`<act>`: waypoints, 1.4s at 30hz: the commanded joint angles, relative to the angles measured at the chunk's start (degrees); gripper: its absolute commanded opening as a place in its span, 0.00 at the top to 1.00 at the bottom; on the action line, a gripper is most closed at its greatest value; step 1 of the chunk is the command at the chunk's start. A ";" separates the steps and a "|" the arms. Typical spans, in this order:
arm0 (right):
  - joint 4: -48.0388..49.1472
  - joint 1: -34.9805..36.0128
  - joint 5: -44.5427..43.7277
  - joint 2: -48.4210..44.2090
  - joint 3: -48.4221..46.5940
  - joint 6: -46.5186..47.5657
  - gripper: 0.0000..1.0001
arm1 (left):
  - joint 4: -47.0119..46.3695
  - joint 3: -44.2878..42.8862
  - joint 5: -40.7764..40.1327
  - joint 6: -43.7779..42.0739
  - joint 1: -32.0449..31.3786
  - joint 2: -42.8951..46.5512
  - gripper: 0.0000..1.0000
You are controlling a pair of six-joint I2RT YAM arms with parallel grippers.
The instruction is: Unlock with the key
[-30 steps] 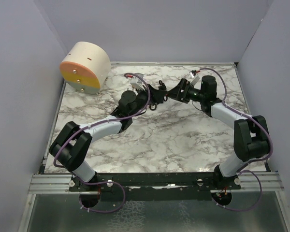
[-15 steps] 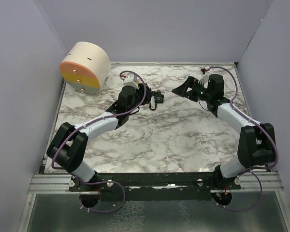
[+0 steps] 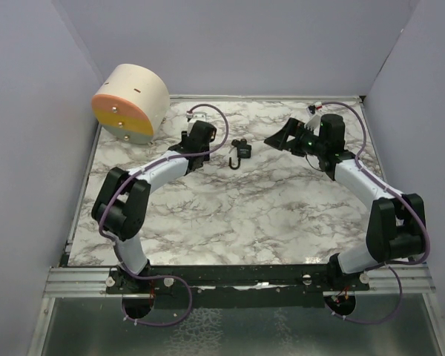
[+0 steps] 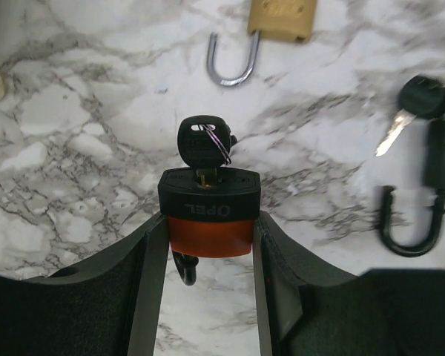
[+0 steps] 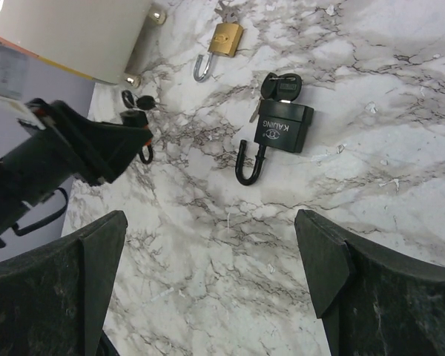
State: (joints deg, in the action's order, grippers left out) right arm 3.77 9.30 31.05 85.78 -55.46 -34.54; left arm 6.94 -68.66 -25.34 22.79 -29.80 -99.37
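In the left wrist view my left gripper (image 4: 208, 226) is shut on an orange and black padlock (image 4: 209, 215). A black-headed key (image 4: 202, 144) sticks in its keyhole, and part of its dark shackle (image 4: 185, 273) shows below the body. From above, this gripper (image 3: 188, 139) sits at the table's back left, near the round tub. My right gripper (image 5: 211, 222) hangs open over bare marble with nothing between its fingers, and the top view shows it (image 3: 278, 138) right of centre. The left gripper (image 5: 133, 137) also appears in the right wrist view.
A black padlock (image 5: 283, 127) with its own key (image 5: 279, 84) lies between the arms (image 3: 241, 150). A brass padlock (image 4: 282, 16) with a raised shackle lies just ahead of the left gripper. A cream tub with an orange face (image 3: 130, 104) stands at the back left corner.
The two grippers met near the table's centre a second ago. The left one has swung left with the orange padlock; the right one has drawn back to the right, open.
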 commanded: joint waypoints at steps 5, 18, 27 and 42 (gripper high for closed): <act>-0.72 -0.20 -1.31 -3.16 0.73 1.57 0.03 | 4.15 -1.85 0.21 -1.16 0.36 -5.64 1.00; -0.17 -0.18 -0.45 -4.47 2.03 1.21 0.03 | 1.09 -7.05 9.55 2.62 0.36 -13.99 1.00; -0.74 -0.16 -0.65 -5.69 2.86 1.66 0.02 | 2.13 -12.27 10.82 2.62 0.38 -18.55 1.00; -1.13 -0.18 -0.47 -5.77 3.07 1.58 0.02 | 5.00 -15.67 10.55 1.81 0.45 -17.47 0.01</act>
State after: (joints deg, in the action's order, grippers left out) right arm 3.36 9.28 31.00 81.60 -53.17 -33.78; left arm 11.35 -81.34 -15.03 24.93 -29.36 -117.30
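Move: The left hand already holds the orange padlock, key in it; the clear patch where it will be put down is about 2 cm ahead, 5 cm right and 8 cm below. The gold padlock lies some 9 cm ahead and 3 cm right, the black padlock roughly 3 cm ahead and 14 cm right, both about 8 cm down. From the right hand, that patch is about 6 cm ahead, 22 cm left and 14 cm below. Down first, quickly, the left hand lowers the held orange padlock about 6 cm with a slight drift back and left, the fingers tipping some 10 degrees more downward. It then eases right and forward, sinking a little further, to the marble short of the gold padlock and left of the black one. There it stops and opens its fingers wide, letting go. ##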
